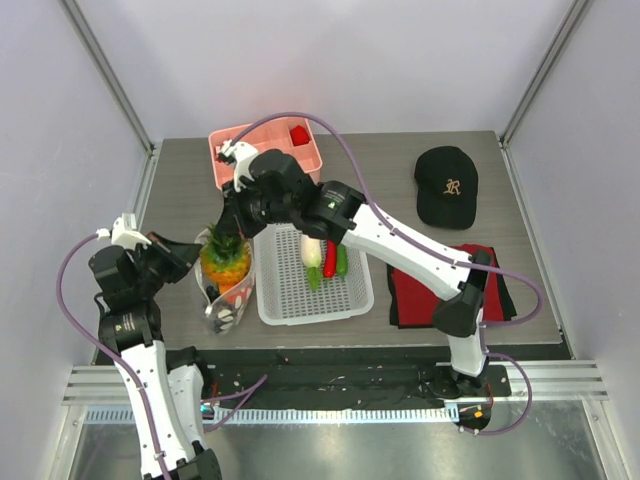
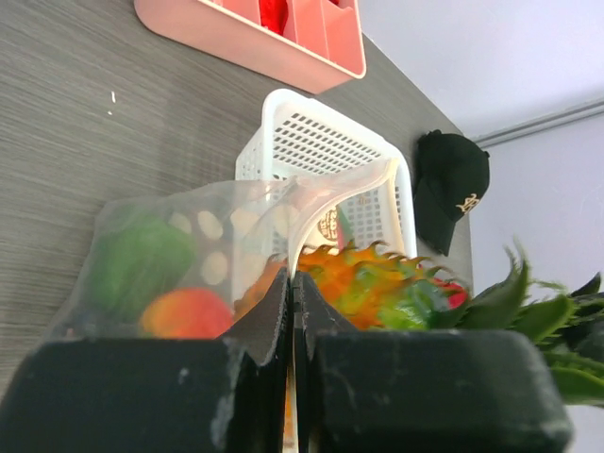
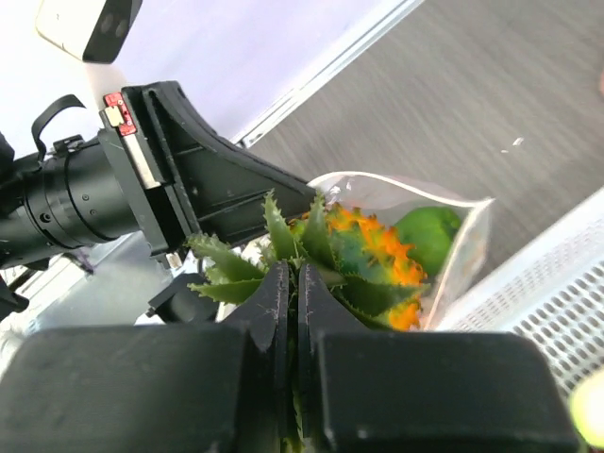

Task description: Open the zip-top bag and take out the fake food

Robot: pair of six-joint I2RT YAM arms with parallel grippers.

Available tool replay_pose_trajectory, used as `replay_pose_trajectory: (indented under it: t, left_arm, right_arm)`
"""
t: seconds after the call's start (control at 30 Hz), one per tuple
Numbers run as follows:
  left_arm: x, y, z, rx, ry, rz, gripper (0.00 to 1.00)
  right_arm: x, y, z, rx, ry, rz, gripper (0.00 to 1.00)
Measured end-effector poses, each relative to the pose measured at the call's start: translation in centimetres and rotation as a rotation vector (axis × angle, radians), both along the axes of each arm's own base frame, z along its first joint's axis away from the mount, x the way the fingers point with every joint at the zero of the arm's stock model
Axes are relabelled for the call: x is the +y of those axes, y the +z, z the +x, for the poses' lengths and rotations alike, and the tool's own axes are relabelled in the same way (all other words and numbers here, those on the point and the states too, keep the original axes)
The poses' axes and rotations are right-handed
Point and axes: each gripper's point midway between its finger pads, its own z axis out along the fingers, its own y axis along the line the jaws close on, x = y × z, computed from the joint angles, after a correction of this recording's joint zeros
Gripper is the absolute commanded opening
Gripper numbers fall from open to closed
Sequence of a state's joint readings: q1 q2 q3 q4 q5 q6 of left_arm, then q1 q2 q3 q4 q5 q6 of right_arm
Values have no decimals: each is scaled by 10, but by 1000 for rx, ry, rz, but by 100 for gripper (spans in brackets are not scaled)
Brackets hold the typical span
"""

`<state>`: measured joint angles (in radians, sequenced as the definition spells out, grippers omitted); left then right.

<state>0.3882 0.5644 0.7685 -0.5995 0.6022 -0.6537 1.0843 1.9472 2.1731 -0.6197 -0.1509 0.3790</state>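
Observation:
The clear dotted zip-top bag stands left of the white basket, mouth up. My left gripper is shut on the bag's left rim; the wrist view shows the plastic edge pinched between its jaws. The yellow pineapple sticks half out of the mouth. My right gripper is shut on its green crown, with leaves fanning out either side. Inside the bag lie a green fruit and an orange-red tomato. The green fruit also shows behind the pineapple.
The white perforated basket right of the bag holds a whitish piece, a red piece and a green piece. A pink compartment tray stands behind. A black cap and red cloth lie at right.

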Motion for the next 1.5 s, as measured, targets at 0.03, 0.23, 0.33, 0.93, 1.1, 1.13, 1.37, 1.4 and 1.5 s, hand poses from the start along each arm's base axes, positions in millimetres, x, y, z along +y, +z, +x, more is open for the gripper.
replay_pose_trajectory:
  t: [0.03,0.23,0.33,0.93,1.1,1.13,1.37,1.4,1.5]
  left_arm:
    - [0,0,0,0,-1,1,0]
    - [-1,0,-1,4,-1,-3,0]
    - [-1,0,-1,4,-1,-2,0]
    - [-6,19,-13,-34,22,-27,0]
    - [-6,24,-11,-51,29,-43,0]
    - [-6,25,-11,-55,30,-45,0]
    - [-6,31,-5,-77,22,-57,0]
    - [-6,32,-5,-77,20,-57,0]
    - [-6,32,-3,-76,15,-59,0]
  right_arm:
    - [-3,5,1,-14,-10,2,1]
    - [-34,22,-1,-67,-60,-1,1]
    - [-61,49,-2,-103,-93,39,1]
    - [-177,-28,74,-62,-369,-52,1]
    - [-156,-118,63,123,-296,-128,1]
    - [-154,-132,59,157,-285,-145,3]
    - [-137,-160,55,228,-244,-151,59]
    - [-136,-160,56,222,-239,-147,69]
    - [-135,-159,58,209,-240,-150,74]
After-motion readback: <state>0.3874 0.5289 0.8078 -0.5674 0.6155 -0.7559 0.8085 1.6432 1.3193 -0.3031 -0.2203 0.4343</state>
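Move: The right hand already pinches the pineapple's leafy crown, with the pineapple hanging at the bag's mouth. From that hand the white basket's middle is about 13 cm ahead, 17 to the right and 26 below. The white vegetable in it lies 13 ahead and 17 right, the red pepper 13 ahead and 22 right. The bag is 4 cm left, level ahead and 18 below. From the left hand the basket is about 12 ahead, 26 right and 17 below. Still gripping the crown, the right hand carries the pineapple away from the bag, some 20 cm right while climbing about 11 and edging forward. It then drops about 27 cm into the basket's near left part, easing back left, and the fingers open there around the leaves. The left hand keeps its pinch on the bag's rim and, from midway, lifts about 3 cm. ##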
